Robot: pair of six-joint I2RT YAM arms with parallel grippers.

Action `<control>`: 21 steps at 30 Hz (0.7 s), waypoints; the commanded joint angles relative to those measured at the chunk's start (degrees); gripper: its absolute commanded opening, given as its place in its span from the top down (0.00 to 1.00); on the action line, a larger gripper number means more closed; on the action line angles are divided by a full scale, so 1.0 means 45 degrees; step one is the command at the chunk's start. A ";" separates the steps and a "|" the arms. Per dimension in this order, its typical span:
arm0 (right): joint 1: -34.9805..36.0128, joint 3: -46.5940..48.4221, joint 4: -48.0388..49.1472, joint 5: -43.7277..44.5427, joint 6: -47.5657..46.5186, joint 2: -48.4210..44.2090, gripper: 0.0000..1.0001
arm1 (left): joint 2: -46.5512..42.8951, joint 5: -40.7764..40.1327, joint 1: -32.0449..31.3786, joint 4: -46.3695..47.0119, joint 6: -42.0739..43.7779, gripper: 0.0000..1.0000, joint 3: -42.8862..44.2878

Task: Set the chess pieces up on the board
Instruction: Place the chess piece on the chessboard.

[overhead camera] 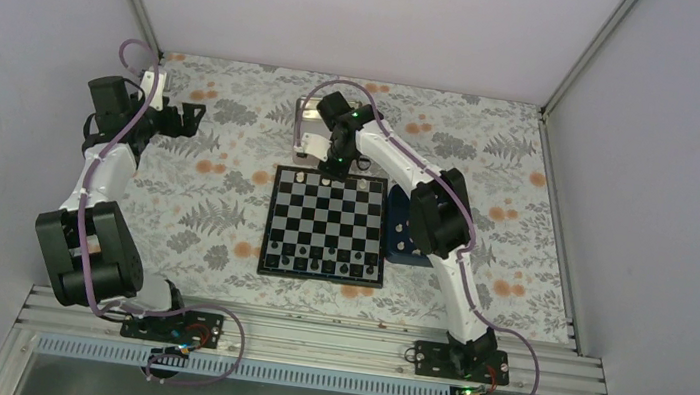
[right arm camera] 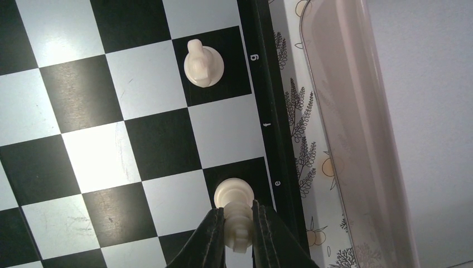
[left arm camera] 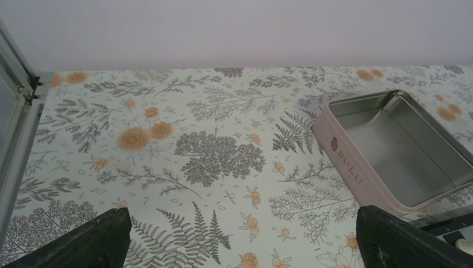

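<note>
The black-and-white board lies flat in the middle of the table. My right gripper hangs over its far edge. In the right wrist view this gripper is shut on a cream chess piece, whose round base sits over the black edge square marked "e". Another cream piece stands on the black square marked "g". A few cream pieces show along the far row. My left gripper stays far left of the board, open and empty above the floral cloth.
Dark pieces line the board's near row. A pink-sided metal tin sits just behind the board. A dark blue tray lies against the board's right edge. Frame posts and walls close in the table.
</note>
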 commanded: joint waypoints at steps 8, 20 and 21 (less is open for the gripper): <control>0.0022 -0.0029 0.0156 0.0057 -0.0134 -0.0298 0.73 | 0.0050 0.0258 0.0105 0.0088 0.0197 0.00 -0.0097; -0.0763 -0.2185 0.0237 0.0093 0.0164 -0.3354 0.57 | -0.0007 0.0259 0.0163 0.0019 0.0216 0.00 -0.0088; -0.0957 -0.2877 0.0352 0.0060 0.0196 -0.4069 0.56 | 0.0009 0.0287 0.0178 0.0030 0.0219 0.00 -0.0079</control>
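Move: The right fingers still pinch the upper part of a white chess piece that stands on its dark e-square, so that square is straight below, about 3 cm down. Along the same far row, another white piece stands about 5 cm to the left and one about 8 cm to the right. The metal tray's middle lies some 10 cm straight ahead. From the left hand, the e-square is about 30 cm right, 4 cm back and 18 cm below. Holding still over the e-square at first, the right fingers open from a near-closed pinch to a little under half open and let go of the white piece. The hand then lifts nearly 3 cm and swings about 2.5 cm to the right, towards the white piece on b, with only a slight turn of the wrist. ##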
